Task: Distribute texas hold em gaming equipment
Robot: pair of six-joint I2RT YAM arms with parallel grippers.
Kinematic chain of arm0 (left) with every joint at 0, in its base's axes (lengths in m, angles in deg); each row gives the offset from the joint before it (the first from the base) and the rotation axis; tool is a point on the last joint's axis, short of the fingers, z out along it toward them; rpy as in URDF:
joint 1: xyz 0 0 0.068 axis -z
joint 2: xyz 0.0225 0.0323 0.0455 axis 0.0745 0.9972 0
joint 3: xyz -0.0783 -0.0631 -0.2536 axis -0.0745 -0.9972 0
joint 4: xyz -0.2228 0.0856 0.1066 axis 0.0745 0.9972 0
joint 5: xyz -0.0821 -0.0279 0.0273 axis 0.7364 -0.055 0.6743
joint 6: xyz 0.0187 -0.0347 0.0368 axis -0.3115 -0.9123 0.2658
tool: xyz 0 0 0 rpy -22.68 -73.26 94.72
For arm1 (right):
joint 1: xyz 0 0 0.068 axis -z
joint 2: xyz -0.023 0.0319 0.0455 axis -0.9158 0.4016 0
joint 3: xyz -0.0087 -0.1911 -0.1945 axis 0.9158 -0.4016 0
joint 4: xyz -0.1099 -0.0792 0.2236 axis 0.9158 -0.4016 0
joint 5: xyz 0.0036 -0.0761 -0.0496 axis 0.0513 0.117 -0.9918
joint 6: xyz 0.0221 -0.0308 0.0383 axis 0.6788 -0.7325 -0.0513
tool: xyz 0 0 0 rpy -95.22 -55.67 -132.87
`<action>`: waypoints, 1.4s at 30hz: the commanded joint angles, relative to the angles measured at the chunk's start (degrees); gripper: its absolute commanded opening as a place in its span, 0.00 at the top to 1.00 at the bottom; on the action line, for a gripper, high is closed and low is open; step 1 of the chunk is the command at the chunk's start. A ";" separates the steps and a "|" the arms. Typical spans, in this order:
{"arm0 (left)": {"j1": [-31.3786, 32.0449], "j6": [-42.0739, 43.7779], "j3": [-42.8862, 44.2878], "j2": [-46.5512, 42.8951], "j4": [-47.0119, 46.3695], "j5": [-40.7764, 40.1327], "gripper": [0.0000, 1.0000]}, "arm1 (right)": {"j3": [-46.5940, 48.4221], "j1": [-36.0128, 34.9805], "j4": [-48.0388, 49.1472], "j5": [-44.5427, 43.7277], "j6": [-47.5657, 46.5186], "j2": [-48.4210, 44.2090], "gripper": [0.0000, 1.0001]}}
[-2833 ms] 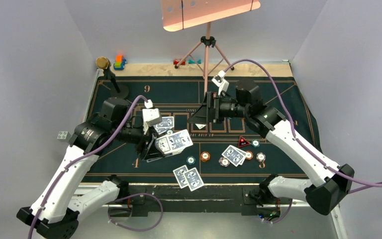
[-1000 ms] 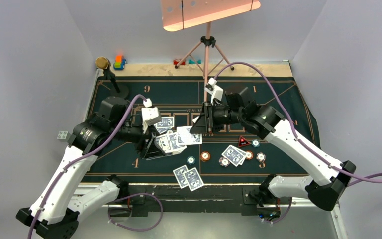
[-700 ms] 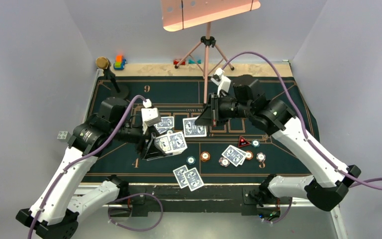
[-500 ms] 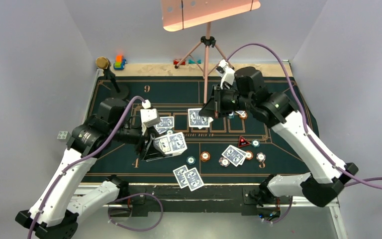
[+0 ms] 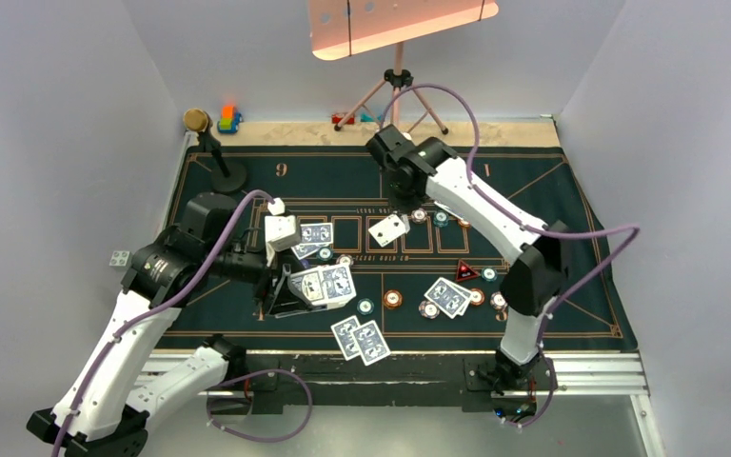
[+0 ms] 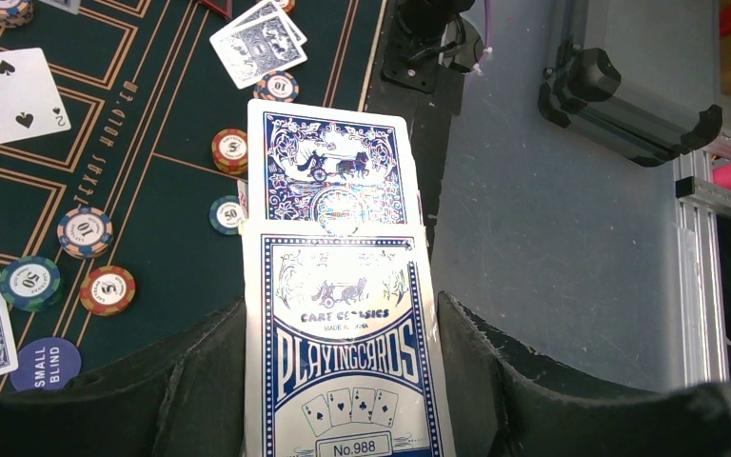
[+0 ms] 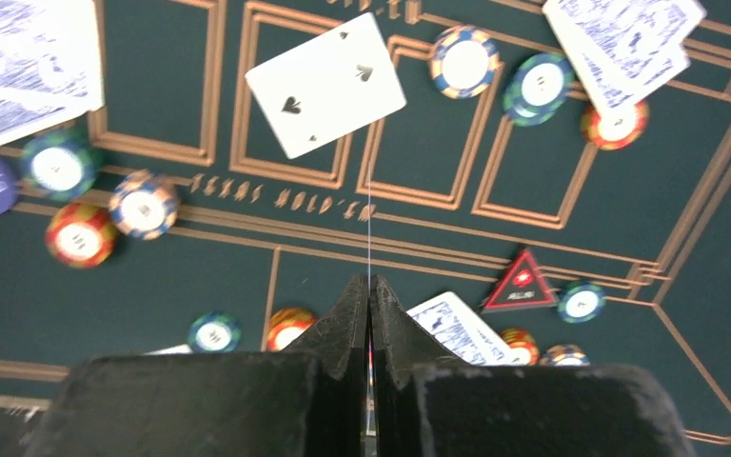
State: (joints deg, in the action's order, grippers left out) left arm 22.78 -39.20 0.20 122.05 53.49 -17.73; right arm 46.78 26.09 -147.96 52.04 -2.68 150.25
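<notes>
My left gripper (image 6: 341,307) (image 5: 290,286) is shut on a blue-and-white playing-card box (image 6: 343,362), out of whose top a blue-backed card (image 6: 328,167) sticks. High over the felt, my right gripper (image 7: 369,283) (image 5: 405,190) is shut on a playing card (image 7: 369,219) that shows only as a thin white edge. A face-up two of spades (image 5: 387,229) (image 7: 326,84) lies in a marked box on the felt. Poker chips (image 5: 393,299) (image 7: 78,238), face-down card pairs (image 5: 362,340) (image 5: 447,296), the red-black triangular marker (image 5: 466,271) (image 7: 522,283) and a dark blue disc (image 6: 46,364) lie around.
A gold-topped black stand (image 5: 211,148) is at the felt's far left corner, with toy blocks (image 5: 228,119) behind it. A tripod (image 5: 398,86) stands at the back middle. A small white block (image 5: 120,258) lies off the felt's left edge.
My right arm has swung down and back and turned its wrist. The blue-backed card no longer shows under it, and a face-up card now shows in the box. The left arm barely moved.
</notes>
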 commanded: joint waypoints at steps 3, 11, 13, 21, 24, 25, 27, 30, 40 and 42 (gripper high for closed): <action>-0.24 1.11 1.80 -0.39 0.45 3.00 1.00 | 10.36 -4.78 -6.27 -21.08 -0.62 11.74 1.00; -0.24 1.38 2.54 -0.33 1.35 3.23 1.00 | 18.79 -8.30 -8.54 -30.02 0.07 27.50 1.00; -0.24 1.38 2.62 -0.33 1.48 3.23 1.00 | 18.59 -8.37 -8.03 -32.22 0.13 29.18 1.00; -0.24 1.40 3.32 0.36 1.58 3.75 1.00 | 17.12 -8.46 -6.40 -34.22 0.94 33.09 1.00; -0.24 1.37 3.76 0.60 1.76 3.63 1.00 | 16.45 -8.46 -4.14 -29.93 0.85 33.27 0.97; -0.26 1.38 3.84 0.67 1.89 3.50 1.00 | 15.90 -8.46 -2.78 -27.20 0.64 32.65 0.91; -0.24 1.42 3.97 0.72 1.97 3.20 1.00 | 13.02 -8.47 0.97 -23.60 0.31 30.47 0.79; -0.24 1.53 4.06 0.69 2.17 2.97 1.00 | 10.41 -8.46 4.93 -18.62 -0.28 27.60 0.63; -0.24 2.04 4.20 0.66 2.37 2.37 1.00 | 7.97 -7.14 7.91 -6.99 1.24 19.83 0.42; -0.24 2.17 4.15 0.54 2.49 2.26 1.00 | 7.56 -6.57 8.46 -4.97 1.52 15.84 0.41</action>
State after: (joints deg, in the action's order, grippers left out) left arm 22.78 -38.54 1.97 122.88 56.59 -16.61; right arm 54.87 18.18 -142.85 40.59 -2.83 175.98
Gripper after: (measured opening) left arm 0.683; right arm 0.582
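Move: The right hand still pinches a playing card, seen edge-on. The face-up two of spades lies about 8 cm ahead of this hand, 3 cm left and 18 cm below it; level with the two on the table, the blue-white chip sits some 11 cm ahead and 5 cm right, and the green chip 11 cm ahead and 10 cm right. From the left hand, which grips the deck, the two is roughly 25 cm ahead, 17 cm right and 28 cm below. The right hand sinks about 16 cm in all towards the two of spades, easing some 4 cm forward and a little left, while it rolls nearly 40 degrees, left side down, so the fingertips swing rightwards and lay the pinched card over the two. After a brief pause near the table the fingers open during the last 3 cm of descent and let the card go, then the hand slips off leftwards and rises about 2.5 cm, rolling halfway back. ##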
